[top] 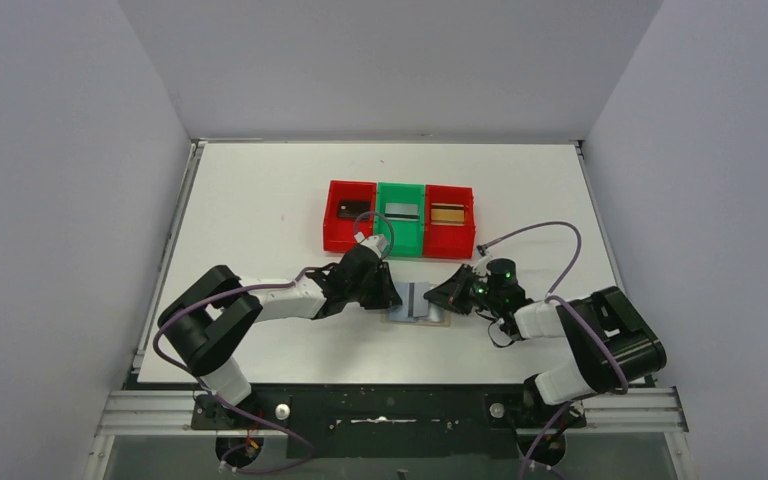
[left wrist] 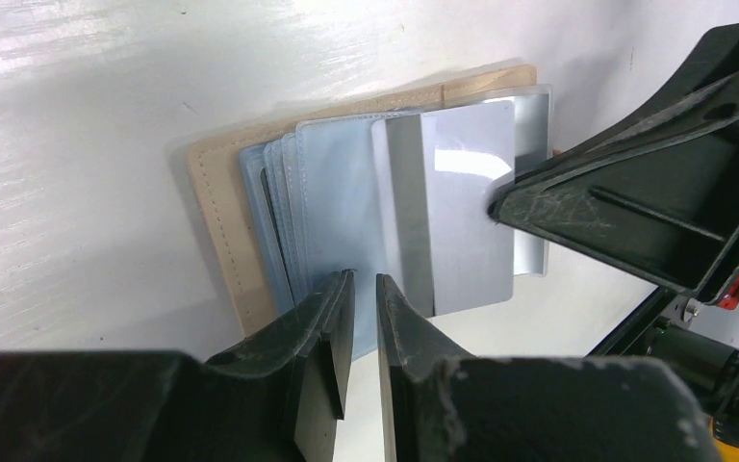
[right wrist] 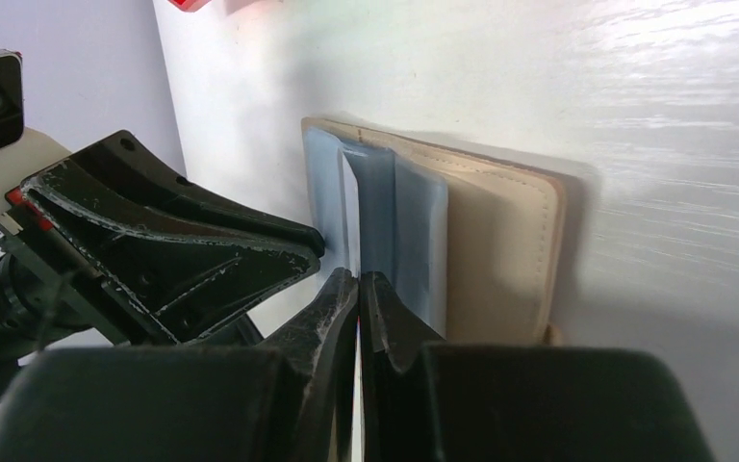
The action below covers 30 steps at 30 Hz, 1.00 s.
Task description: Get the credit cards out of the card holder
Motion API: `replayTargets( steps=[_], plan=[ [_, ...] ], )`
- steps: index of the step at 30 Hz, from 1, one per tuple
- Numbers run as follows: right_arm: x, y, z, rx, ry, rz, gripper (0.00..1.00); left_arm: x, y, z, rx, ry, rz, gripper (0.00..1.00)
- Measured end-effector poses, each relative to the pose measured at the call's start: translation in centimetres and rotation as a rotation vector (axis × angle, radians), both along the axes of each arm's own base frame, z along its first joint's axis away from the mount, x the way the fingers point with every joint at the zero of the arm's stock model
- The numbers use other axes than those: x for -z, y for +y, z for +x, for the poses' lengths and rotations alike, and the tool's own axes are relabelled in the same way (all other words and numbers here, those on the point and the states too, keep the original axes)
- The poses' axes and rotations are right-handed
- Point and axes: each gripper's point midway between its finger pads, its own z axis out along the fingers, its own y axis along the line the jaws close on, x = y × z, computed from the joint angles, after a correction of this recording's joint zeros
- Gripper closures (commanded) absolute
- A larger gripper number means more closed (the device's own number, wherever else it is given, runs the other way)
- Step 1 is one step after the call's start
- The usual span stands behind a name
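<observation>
The beige card holder (top: pixel 418 302) lies open on the table between my two grippers, its light blue sleeves fanned out (left wrist: pixel 332 192). A silver-grey credit card (left wrist: pixel 467 212) sticks halfway out of one sleeve. My left gripper (left wrist: pixel 366 281) is nearly shut, pinching the near edge of a blue sleeve of the card holder (right wrist: pixel 500 250). My right gripper (right wrist: pixel 359 279) is shut on the card's outer edge, and the card shows there only edge-on (right wrist: pixel 346 217). In the top view the left gripper (top: pixel 392 293) and right gripper (top: pixel 438 297) face each other across the holder.
Behind the holder stand three joined bins: a red bin (top: pixel 334 228) with a dark card (top: pixel 353 209), a green bin (top: pixel 400 240) with a silver card (top: pixel 401 211), a red bin (top: pixel 450 240) with a gold card (top: pixel 448 213). Grey walls enclose the table.
</observation>
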Motion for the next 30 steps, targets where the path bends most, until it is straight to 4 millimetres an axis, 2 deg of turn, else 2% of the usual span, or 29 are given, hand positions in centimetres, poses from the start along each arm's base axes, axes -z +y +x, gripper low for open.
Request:
replayTargets(
  steps=[5,13,17,20,23,30],
  plan=[
    [-0.1,-1.3,-0.1,0.008,0.0,-0.03,1.0,0.0,0.0,0.0,0.0,-0.001,0.0,0.84],
    [-0.9,-1.7,-0.2,-0.013,-0.027,-0.064,1.0,-0.1,0.0,0.0,0.003,-0.004,0.001,0.83],
    [-1.6,-2.0,-0.1,-0.017,-0.058,-0.081,1.0,-0.2,0.2,-0.1,0.011,-0.01,0.008,0.78],
    [-2.2,-2.2,0.1,-0.015,-0.093,-0.099,1.0,-0.4,0.3,-0.1,0.014,-0.016,0.013,0.72],
    [-3.1,-2.5,0.5,-0.012,-0.136,-0.119,1.0,-1.1,0.5,0.0,0.009,-0.03,0.014,0.61],
    [-6.3,-2.9,2.4,0.004,-0.293,-0.189,1.0,-5.0,1.0,1.1,-0.036,-0.128,-0.028,0.38]
  ],
)
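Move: The right fingers already pinch the credit card by its right-hand edge; its middle lies about 2 cm left of that hand, level with it. The card holder's middle is roughly 3 cm left, 1 cm back and 2 cm below the right hand, the green tray some 17 cm ahead and 6 cm left. From the left hand, already down on the sleeves, the holder's middle is about 3 cm right and the credit card 4 cm right and 1 cm ahead. Rightward first, nearly 2 cm and low, the right hand draws the pinched credit card away from the sleeves, then lifts it about 6 cm while easing forward, its wrist rolling some 20 degrees so the card's far edge tips up. The left hand keeps resting on the sleeves until the card is well on its way, then opens its fingers and comes off them, up about 5 cm. ##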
